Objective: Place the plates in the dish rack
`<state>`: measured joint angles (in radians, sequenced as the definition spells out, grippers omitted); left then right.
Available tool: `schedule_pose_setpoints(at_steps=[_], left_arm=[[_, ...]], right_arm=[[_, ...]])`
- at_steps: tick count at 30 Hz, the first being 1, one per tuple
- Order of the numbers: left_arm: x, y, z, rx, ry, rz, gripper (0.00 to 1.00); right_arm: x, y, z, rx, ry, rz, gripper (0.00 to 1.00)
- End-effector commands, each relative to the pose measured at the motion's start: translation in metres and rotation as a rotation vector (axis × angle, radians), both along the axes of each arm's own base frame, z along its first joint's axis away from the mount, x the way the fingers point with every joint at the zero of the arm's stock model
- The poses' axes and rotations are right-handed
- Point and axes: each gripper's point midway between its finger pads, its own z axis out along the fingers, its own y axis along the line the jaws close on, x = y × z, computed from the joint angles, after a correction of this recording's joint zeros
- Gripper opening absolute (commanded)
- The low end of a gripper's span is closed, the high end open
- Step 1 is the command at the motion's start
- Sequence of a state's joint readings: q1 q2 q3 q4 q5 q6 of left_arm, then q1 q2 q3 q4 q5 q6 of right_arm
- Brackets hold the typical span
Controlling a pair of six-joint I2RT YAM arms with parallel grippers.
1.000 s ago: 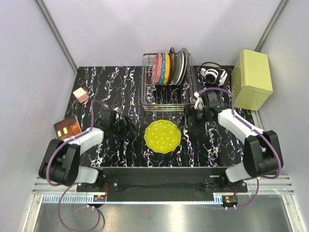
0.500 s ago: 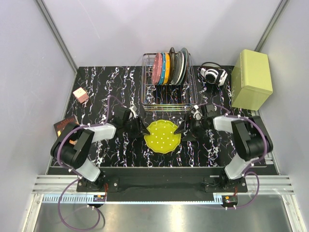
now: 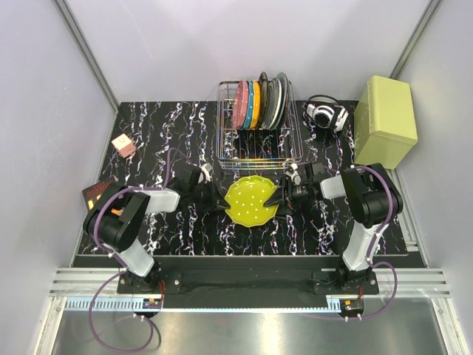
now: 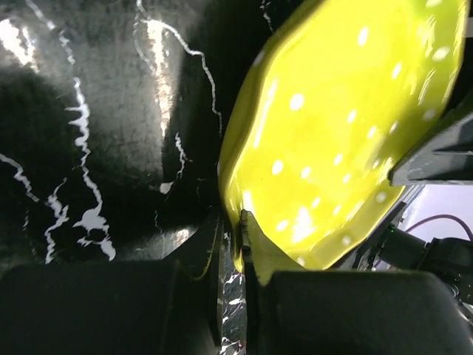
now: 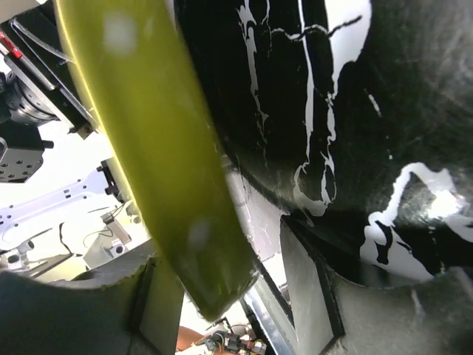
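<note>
The yellow-green plate (image 3: 251, 200) with white dots is tilted up off the black marbled table, between my two grippers. My left gripper (image 3: 222, 201) is shut on its left rim; in the left wrist view the plate (image 4: 332, 133) has its rim pinched between the fingers of the left gripper (image 4: 235, 222). My right gripper (image 3: 279, 196) is open around the right rim. In the right wrist view the plate (image 5: 162, 163) edge lies against one finger of the right gripper (image 5: 225, 259), with a gap to the other. The dish rack (image 3: 229, 159) behind holds the pink (image 3: 241, 105), blue (image 3: 249, 103) and orange (image 3: 256, 103) plates upright.
Grey and dark plates (image 3: 275, 100) stand in the rack's right slots. A yellow-green box (image 3: 384, 122) and headphones (image 3: 325, 112) sit at the back right. A small pink box (image 3: 123, 145) and a dark booklet (image 3: 100, 194) lie on the left.
Both arms swung inward to the yellow-green plate. The left gripper closed on its left rim, the right jaws narrowed around the right rim, and the plate tipped up and shifted slightly toward the rack.
</note>
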<state>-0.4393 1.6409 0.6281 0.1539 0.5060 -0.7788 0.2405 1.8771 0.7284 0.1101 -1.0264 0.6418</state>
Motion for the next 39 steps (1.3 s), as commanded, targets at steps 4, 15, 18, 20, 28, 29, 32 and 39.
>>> schedule_pose_setpoints(at_steps=[4, 15, 18, 20, 28, 29, 32, 39], left_arm=[[-0.028, 0.008, -0.023, 0.055, 0.066, -0.088, 0.00], [-0.034, 0.013, -0.017, 0.068, 0.034, -0.111, 0.00], [-0.032, 0.012, -0.014, 0.067, 0.019, -0.114, 0.01], [-0.030, 0.010, -0.012, 0.067, 0.009, -0.121, 0.01], [-0.013, 0.019, -0.008, 0.175, -0.071, -0.114, 0.41], [-0.008, 0.021, -0.006, 0.195, -0.097, -0.116, 0.47], [0.000, 0.025, -0.001, 0.224, -0.161, -0.118, 0.53], [0.031, 0.036, 0.040, 0.290, -0.330, -0.111, 0.65]], right_arm=[[0.025, -0.008, -0.016, -0.133, -0.118, -0.101, 0.61], [0.045, 0.000, 0.018, -0.074, -0.188, -0.126, 0.37], [0.045, 0.001, 0.024, -0.055, -0.206, -0.114, 0.33], [0.045, 0.003, 0.029, -0.033, -0.227, -0.105, 0.18], [0.046, 0.012, 0.086, 0.052, -0.318, -0.051, 0.00], [0.045, 0.011, 0.105, 0.059, -0.388, -0.040, 0.00], [0.042, 0.010, 0.140, 0.055, -0.499, -0.009, 0.00], [0.030, 0.002, 0.165, 0.008, -0.564, 0.025, 0.00]])
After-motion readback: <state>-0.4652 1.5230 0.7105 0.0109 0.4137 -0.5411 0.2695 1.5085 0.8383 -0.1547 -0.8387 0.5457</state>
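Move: Around the left rim of the green plate, the left fingers are already shut; its middle lies about 7 cm to the right of the left hand and 1 cm ahead. From the right hand, whose still-open fingers straddle the opposite rim, the plate's middle is some 6 cm to the left, level with it fore and aft. The dish rack's middle stands roughly 24 cm ahead of the right hand and 4 cm left; the racked pink plate is about 27 cm ahead and 9 cm left. Closing on the right rim of the green plate, the right hand eases about 1 cm forward until it pinches it, then lifts it steeply, some 9 cm up, and rolls roughly 15 degrees so its forward side rises. The left hand keeps its pinch on the left rim until just before the lift, then opens well, lets go and rises about 2.5 cm. ##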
